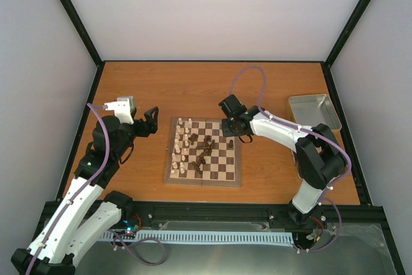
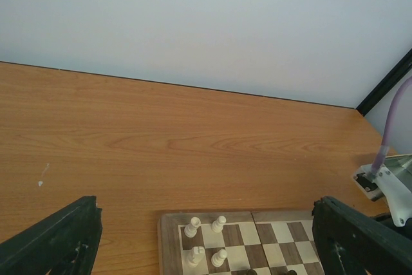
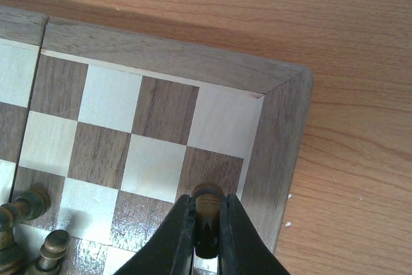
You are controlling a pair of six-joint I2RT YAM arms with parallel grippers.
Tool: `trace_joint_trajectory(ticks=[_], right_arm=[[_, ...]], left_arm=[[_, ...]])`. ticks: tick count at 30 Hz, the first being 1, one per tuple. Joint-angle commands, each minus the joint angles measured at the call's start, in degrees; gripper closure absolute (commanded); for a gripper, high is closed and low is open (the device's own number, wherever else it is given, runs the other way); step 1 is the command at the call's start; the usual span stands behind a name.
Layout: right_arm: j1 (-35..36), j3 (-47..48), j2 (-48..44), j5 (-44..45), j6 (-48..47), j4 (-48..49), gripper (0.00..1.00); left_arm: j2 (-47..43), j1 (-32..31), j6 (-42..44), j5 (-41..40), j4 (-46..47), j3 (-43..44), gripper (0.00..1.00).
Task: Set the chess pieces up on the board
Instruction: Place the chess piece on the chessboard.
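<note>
The board (image 1: 203, 183) lies mid-table, with several dark brown chess pieces (image 1: 205, 149) clustered and partly toppled near its middle. Cream chessmen (image 1: 183, 146) fill its left columns. My right gripper (image 1: 230, 128) hangs over the board's far right corner. In the right wrist view it (image 3: 207, 214) is shut on one dark chess piece (image 3: 208, 196), just above a dark square next to the board's right border (image 3: 277, 152). Two more dark pieces (image 3: 26, 207) stand at the lower left there. My left gripper (image 1: 151, 120) hovers left of the board, open and empty (image 2: 206, 205), with its fingers (image 2: 55, 239) wide apart.
A metal tray (image 1: 312, 111) sits at the table's back right. The left wrist view shows the board's corner (image 2: 168, 236) with cream chessmen (image 2: 193, 227) and part of the right arm (image 2: 386, 185). Black frame posts and white walls surround the table.
</note>
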Motion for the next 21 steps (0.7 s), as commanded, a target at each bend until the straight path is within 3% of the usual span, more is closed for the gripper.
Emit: trace_joint_trajectory(ticks=[1,10,17,21], right_arm=[[-0.5,-0.2,1.9,0.5,-1.0,1.0,0.94],[-0.8,0.1,3.1,0.0,-2.0,1.5,0.9],[-0.8,1.5,-1.2,0.3,-1.0,-2.0,0.66],[-0.8,2.7,-3.9,-0.7,-0.8,-3.1,0.63]], left_arm=[[-0.2,-0.2,0.2,-0.5,1.0,0.1,0.1],[-0.6,-0.2,0.1,-1.5,0.7,0.0,0.1],[-1.5,-0.2,-0.1,-2.0,0.8,-0.2,0.1],[-1.3,-0.3,0.0,-1.9,0.8,-0.1,0.1]])
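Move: Straight under the right hand, which still holds a dark chess piece, is the goal: the square second from the far end of the board's right-hand column, about 1 cm ahead and 4 cm down. The board's far right corner lies some 7 cm ahead and 4 cm right, a standing dark piece about 5 cm back in the same column, and the dark heap 10 cm left and 5 cm back. From the left hand that square is roughly 27 cm right, 4 cm ahead and 25 cm below. Sinking about 1 cm almost straight down, the right hand sets the held dark piece onto its square, pauses there without tilting, then opens its fingers to about a third of their range, letting go. With the pads clear on both sides, it starts to rise, under 1 cm, easing slightly back. ##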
